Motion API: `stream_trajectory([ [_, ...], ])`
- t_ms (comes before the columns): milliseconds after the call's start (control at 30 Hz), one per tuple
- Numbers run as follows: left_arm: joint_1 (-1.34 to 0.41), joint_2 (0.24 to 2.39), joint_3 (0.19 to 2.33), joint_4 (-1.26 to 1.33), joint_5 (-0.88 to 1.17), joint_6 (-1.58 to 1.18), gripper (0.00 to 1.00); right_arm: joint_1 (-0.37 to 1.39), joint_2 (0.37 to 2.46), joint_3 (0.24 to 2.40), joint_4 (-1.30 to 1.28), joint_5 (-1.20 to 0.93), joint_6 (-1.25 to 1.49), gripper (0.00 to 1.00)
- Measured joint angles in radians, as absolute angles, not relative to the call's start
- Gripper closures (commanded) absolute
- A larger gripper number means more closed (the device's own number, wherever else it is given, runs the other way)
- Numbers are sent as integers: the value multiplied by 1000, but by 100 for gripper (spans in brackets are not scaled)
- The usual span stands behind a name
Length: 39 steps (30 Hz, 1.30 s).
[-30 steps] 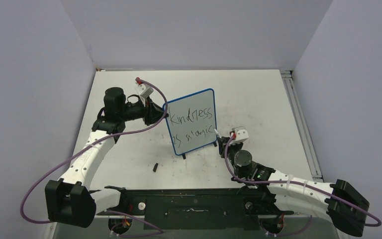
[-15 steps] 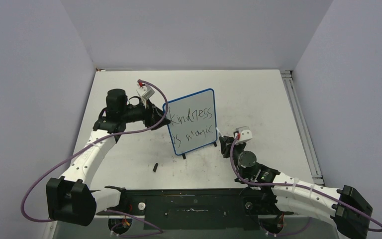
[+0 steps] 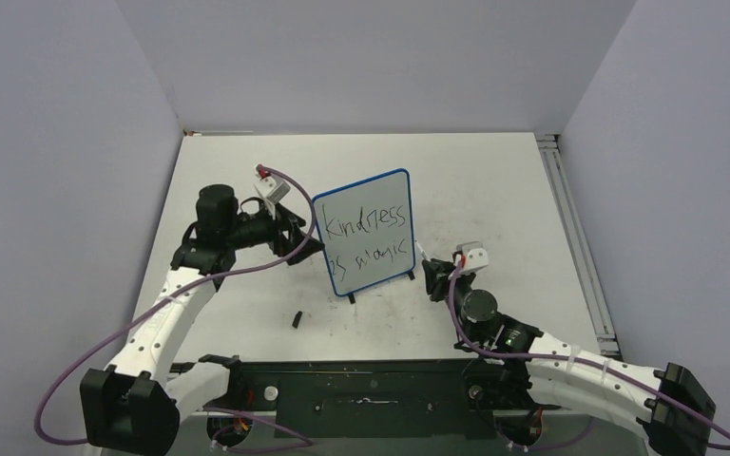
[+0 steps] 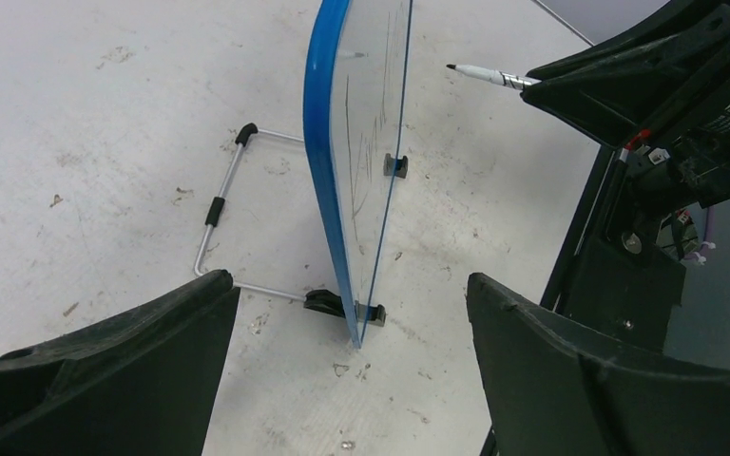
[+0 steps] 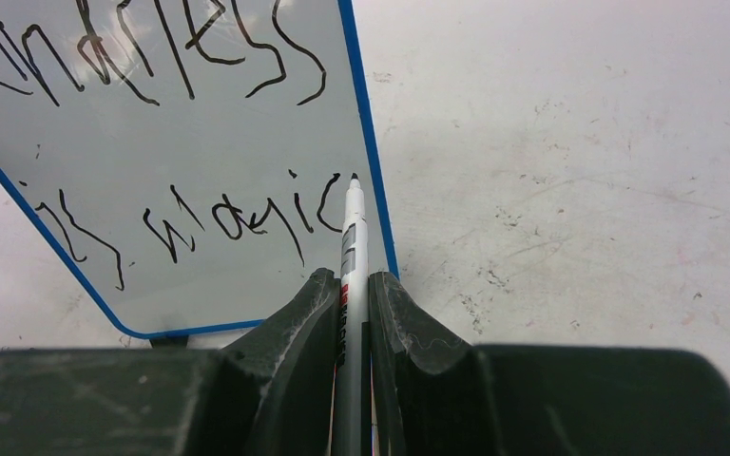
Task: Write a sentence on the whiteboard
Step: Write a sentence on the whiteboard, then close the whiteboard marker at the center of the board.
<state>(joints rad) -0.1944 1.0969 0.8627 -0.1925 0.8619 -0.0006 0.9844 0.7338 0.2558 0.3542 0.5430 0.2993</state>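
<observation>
The whiteboard (image 3: pixel 392 201), blue-framed, stands upright mid-table on two black feet. The sentence (image 3: pixel 369 237) on it reads "Kindness is magic" in two black lines, also close up in the right wrist view (image 5: pixel 181 142). My left gripper (image 3: pixel 302 239) is open just left of the board's edge, apart from it; the left wrist view shows the board edge-on (image 4: pixel 328 142) beyond my wide-spread gripper (image 4: pixel 352 280). My right gripper (image 3: pixel 430 275) is shut on a marker (image 5: pixel 352 237), whose tip hovers by the final "c" near the board's lower right edge. The marker (image 4: pixel 489 74) also shows from the left wrist.
A small black marker cap (image 3: pixel 297 319) lies on the table in front of the board. A bent wire stand (image 4: pixel 219 209) props the board from behind. A metal rail (image 3: pixel 570 228) runs along the table's right side.
My left gripper has opened, let go of the whiteboard's left edge and shifted slightly to the front. The right arm has shifted slightly right with the marker.
</observation>
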Motion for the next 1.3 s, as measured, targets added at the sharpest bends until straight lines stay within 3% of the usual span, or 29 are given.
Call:
stream_trajectory([
  [333, -194, 819, 693, -249, 707, -154, 13, 989, 683, 269, 297, 543, 280, 89],
  [567, -195, 664, 639, -416, 456, -391, 21, 989, 641, 301, 265, 552, 248, 89],
  [700, -255, 682, 627, -533, 304, -516, 21, 989, 615, 306, 253, 554, 233, 90],
  [867, -472, 799, 627, -627, 109, -618, 21, 989, 575, 308, 236, 554, 219, 90],
  [1000, -573, 928, 627, -676, 19, -672, 27, 989, 548, 308, 221, 554, 216, 90],
  [1133, -594, 962, 621, -683, -43, -706, 40, 989, 522, 308, 213, 553, 216, 91],
  [1300, -606, 980, 581, -668, -84, -730, 43, 989, 491, 308, 210, 550, 217, 91],
])
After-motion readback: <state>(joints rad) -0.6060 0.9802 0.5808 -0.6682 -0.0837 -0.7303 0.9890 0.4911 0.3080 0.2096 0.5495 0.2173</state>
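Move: The marker cap on the table is about 10 cm back from the left hand, some 6 cm to its left and about 23 cm below. The whiteboard's middle stands about 12 cm to the left hand's right, 3 cm ahead and 8 cm lower. For the right hand, which holds the uncapped marker, the cap lies roughly 31 cm left, 5 cm back and 16 cm down; the board's middle is about 13 cm left and 9 cm ahead, level in height. The left hand, already open and clear of the whiteboard's left edge, draws back and to its left, then sinks, about 18 cm down in all, while its wrist swings round some 65 degrees so the fingers that pointed right now point mostly down at the marker cap, their gap narrowing by about a third without touching it. Meanwhile the right hand keeps its pinch on the marker and backs off the board's right side, rising about 5 cm and easing a little to the right. ##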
